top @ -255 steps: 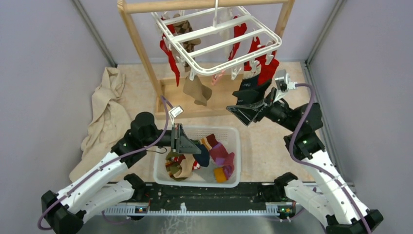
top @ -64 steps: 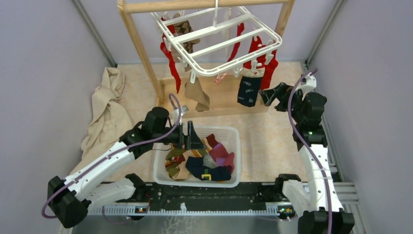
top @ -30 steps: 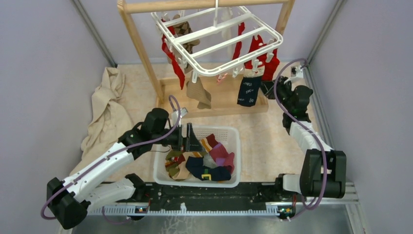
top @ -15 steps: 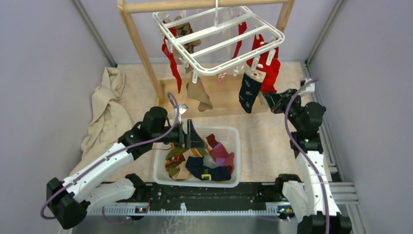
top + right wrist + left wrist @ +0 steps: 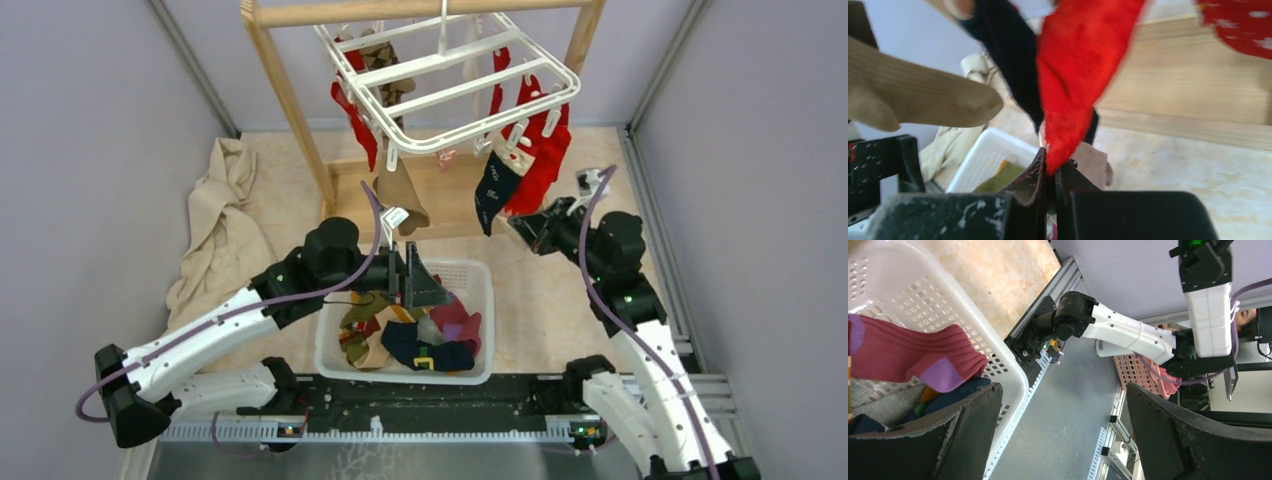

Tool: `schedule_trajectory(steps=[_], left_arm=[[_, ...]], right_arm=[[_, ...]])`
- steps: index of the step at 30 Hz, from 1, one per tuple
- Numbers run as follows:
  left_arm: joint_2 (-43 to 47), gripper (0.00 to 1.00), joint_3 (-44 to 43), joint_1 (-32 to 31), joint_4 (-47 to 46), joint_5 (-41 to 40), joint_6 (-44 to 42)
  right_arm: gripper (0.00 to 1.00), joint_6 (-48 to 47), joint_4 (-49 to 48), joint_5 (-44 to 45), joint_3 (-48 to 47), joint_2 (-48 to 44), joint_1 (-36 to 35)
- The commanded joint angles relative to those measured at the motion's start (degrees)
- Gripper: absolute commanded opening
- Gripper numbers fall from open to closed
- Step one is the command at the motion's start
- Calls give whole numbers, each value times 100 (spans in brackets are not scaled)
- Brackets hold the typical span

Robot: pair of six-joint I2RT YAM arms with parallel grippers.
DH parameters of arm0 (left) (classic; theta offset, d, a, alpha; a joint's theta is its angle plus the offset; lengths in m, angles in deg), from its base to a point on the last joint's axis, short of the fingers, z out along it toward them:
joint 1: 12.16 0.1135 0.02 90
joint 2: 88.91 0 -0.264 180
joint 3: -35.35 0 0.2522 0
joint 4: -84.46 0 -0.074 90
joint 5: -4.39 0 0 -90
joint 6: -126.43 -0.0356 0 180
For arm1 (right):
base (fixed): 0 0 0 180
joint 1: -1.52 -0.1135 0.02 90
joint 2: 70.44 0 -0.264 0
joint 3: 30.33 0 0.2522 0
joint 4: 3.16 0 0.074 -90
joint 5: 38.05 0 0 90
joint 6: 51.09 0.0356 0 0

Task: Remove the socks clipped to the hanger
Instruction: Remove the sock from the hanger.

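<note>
The white slatted hanger (image 5: 450,85) hangs from the wooden frame, tilted. Red socks (image 5: 535,160), a navy sock (image 5: 490,190), a tan sock (image 5: 400,195) and an argyle brown sock (image 5: 385,65) are clipped to it. My right gripper (image 5: 518,222) is shut on the lower tip of a red sock (image 5: 1078,65), which is stretched taut towards me. In the right wrist view the jaws (image 5: 1050,167) pinch that tip, with the navy sock (image 5: 1013,55) just behind. My left gripper (image 5: 425,285) stands open over the basket with nothing between its fingers (image 5: 973,430).
A white mesh basket (image 5: 400,379) holding several loose socks, among them a magenta sock (image 5: 908,357), stands between the arms. The wooden frame's post (image 5: 290,100) and base stand behind it. A beige cloth (image 5: 215,230) lies at the left wall.
My right gripper has moved down and to the right, closed on the red sock's tip and drawn it down and forward; the hanger has tilted. The left arm has shifted slightly right.
</note>
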Motion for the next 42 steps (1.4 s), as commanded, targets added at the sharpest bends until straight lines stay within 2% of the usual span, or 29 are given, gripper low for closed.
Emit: schedule_trajectory(steps=[1, 3, 9, 13, 21, 30, 36, 42], left_arm=[[95, 99, -237, -276, -11, -686, 48], [192, 99, -250, -326, 93, -886, 27], [957, 99, -209, -444, 939, -2186, 56], [1479, 99, 1, -447, 1078, -2718, 77], [1435, 99, 364, -453, 505, -2275, -7], [1190, 99, 660, -465, -342, -1895, -152], [1141, 99, 953, -552, -1235, -1555, -226], [1144, 97, 1169, -662, -1934, -1597, -455]], right_arm=[[0, -664, 411, 1184, -927, 444, -1394], [0, -849, 465, 1596, -1172, 731, -2002], [0, -910, 484, 2063, -1781, 1482, -3203], [0, -819, 644, 2272, -2105, 1800, -3815], [0, -507, 995, 2694, -2169, 1798, -4885], [0, -6, 974, 2548, -1806, 1088, -4953], [0, 401, 921, 1986, -1712, 1016, -4952], [0, 566, 882, 1779, -1545, 1070, -4953]])
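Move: My right fingers already pinch the lower end of the red sock, whose middle hangs some 8 cm above them, 5 cm ahead and 2 cm right. From them my open left fingers lie about 14 cm back, 17 cm left and roughly level. From my left hand the red sock's middle is about 19 cm ahead, 19 cm right and 8 cm up; the navy sock 18 ahead, 13 right, 6 up; the tan sock 15 ahead, 6 left, 5 up; the basket's middle 22 cm below and 4 cm left. Keeping the red sock's end pinched, I sweep my right hand some 16 cm left, then mainly back about 12 cm towards my left fingers, turning some 30 degrees counter-clockwise and ending a little higher. My left hand stays wide open: it swings about 6 cm left and upward, then comes back down and right to near where it began, with the sock's end brought up beside its fingers. ##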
